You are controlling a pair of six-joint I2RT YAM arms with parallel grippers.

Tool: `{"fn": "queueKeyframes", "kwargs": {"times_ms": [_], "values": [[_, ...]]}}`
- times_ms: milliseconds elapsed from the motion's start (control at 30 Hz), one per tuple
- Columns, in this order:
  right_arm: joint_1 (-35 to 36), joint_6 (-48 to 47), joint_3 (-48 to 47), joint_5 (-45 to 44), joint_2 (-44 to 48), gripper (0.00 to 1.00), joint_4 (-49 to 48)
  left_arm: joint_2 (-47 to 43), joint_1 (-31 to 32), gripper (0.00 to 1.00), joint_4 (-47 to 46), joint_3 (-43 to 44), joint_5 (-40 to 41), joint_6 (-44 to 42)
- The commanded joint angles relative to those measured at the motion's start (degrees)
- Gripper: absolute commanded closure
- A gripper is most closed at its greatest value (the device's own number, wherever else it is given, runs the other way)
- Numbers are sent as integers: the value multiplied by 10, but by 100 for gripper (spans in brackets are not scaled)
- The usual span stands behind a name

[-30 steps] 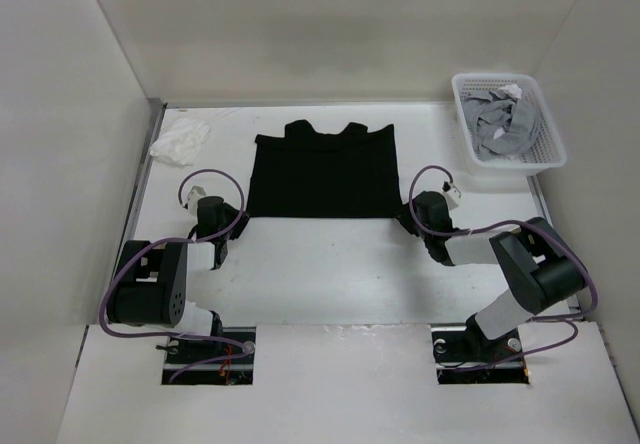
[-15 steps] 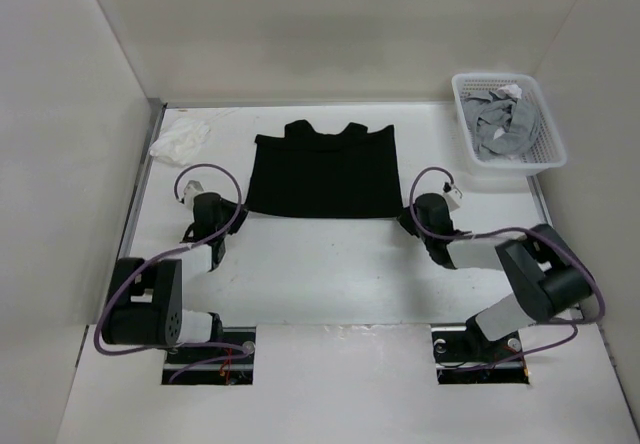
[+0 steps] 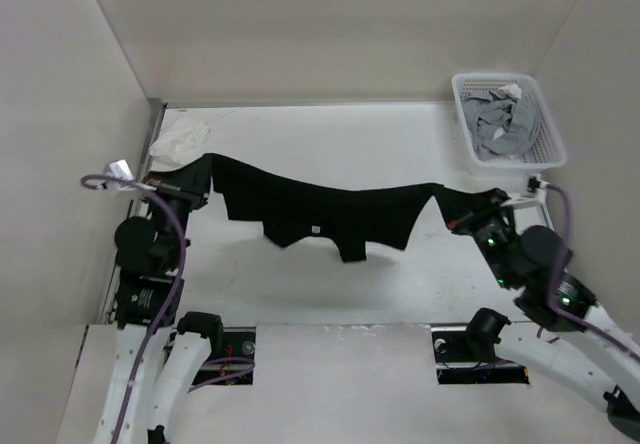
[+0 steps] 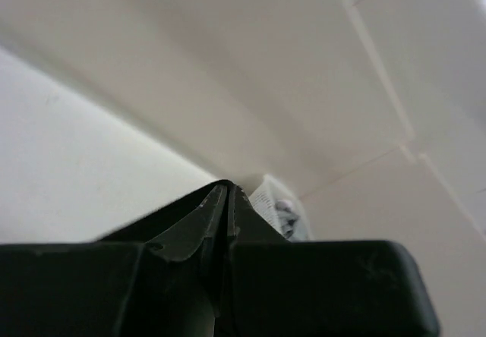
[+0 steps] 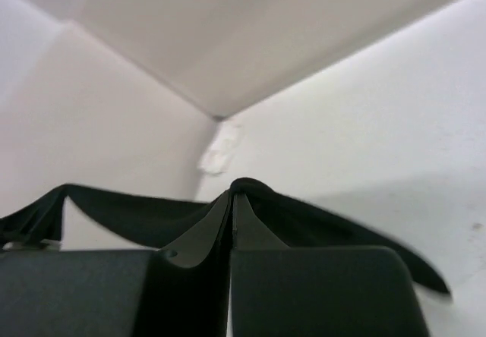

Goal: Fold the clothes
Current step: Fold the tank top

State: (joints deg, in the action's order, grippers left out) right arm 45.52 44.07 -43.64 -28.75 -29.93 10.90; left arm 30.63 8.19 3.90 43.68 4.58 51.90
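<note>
The clothes point(image 3: 320, 209), one black short-sleeved garment, hang stretched in the air between my two grippers, sagging in the middle above the table. My left gripper point(image 3: 203, 172) is shut on the garment's left end, near the left wall. My right gripper point(image 3: 452, 204) is shut on its right end. In the right wrist view the black cloth point(image 5: 137, 212) drapes over the tips of the closed right gripper point(image 5: 231, 198) and trails off to both sides. The left wrist view shows the left gripper point(image 4: 228, 191) with its jaws pressed together; the cloth is hard to tell apart there.
A white basket point(image 3: 545, 124) holding grey garments point(image 3: 500, 124) stands at the back right, and it shows behind the left jaws as the basket point(image 4: 277, 208). A small white rumpled cloth point(image 3: 180, 141) lies at the back left corner, seen also as the white cloth point(image 5: 220, 151). Walls stand close on both sides.
Both arms have risen from the table and swung outward, lifting the garment off the surface where it lay flat. The right gripper closed on its corner.
</note>
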Motion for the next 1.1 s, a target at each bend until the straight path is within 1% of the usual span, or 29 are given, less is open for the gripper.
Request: {"fn": "queueKeyframes", "kwargs": {"times_ms": [0,100,200,267,300,333,400,500,567,633,700,733,800,900,1000,1067], "values": [[116,-57,-102,-135,36,100,158,-58,9,100,119,86,30,-37],[264,-63,-167,-233,38,100,199,-89,6,100,169,139,34,-49],[398,-76,-191,-320,21,100,205,-100,-7,100,196,155,30,-51],[447,-90,-189,-363,6,99,193,-99,-11,100,199,140,26,-48],[451,-96,-185,-370,0,99,186,-96,-11,100,197,125,22,-44],[441,-95,-175,-366,-1,99,179,-93,-11,100,194,107,22,-39],[398,-96,-148,-332,0,98,155,-80,-11,100,185,67,25,-31],[247,-90,-95,-187,-25,98,108,-44,-15,100,148,2,29,-22],[101,-66,-53,-25,-70,99,65,2,-21,100,108,-39,37,-19],[-47,-50,-4,122,-135,99,-16,62,-23,100,55,-72,44,-9],[-161,-23,26,231,-225,99,-109,143,-20,100,-21,-93,55,4],[-198,-11,29,256,-272,99,-152,189,-16,100,-56,-91,55,15],[-231,-7,2,271,-375,99,-214,290,-3,100,-120,-63,70,15],[-267,-17,-83,298,-504,99,-228,453,-5,100,-187,9,74,8],[-299,-24,-178,316,-612,99,-224,589,-16,100,-208,96,74,0],[-316,-27,-238,333,-672,99,-212,651,-24,100,-207,147,65,-1]]}}
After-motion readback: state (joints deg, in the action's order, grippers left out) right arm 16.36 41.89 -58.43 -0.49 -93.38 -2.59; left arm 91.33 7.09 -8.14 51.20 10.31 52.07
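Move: Both hands already hold the tank top by two corners, so it hangs between them. The patch of table it is taken to has its middle about 18 cm right of the left hand and 5 cm farther out, some 35 cm below. From the right hand it is about 16 cm left, 9 cm ahead and 32 cm down. A white cloth lies 27 cm ahead and 18 cm left of the left hand; the white basket sits 35 cm ahead and 25 cm right of the right hand. Fingers stay shut on the tank top's two corners as both hands swing it up and back about 10 cm, then reverse and sweep forward and down, roughly 30 cm each way, over the table. The wrists tip the fingers down by 30 to 40 degrees from their starting aim, and at the end the hands run mostly forward, still clear of the table. ##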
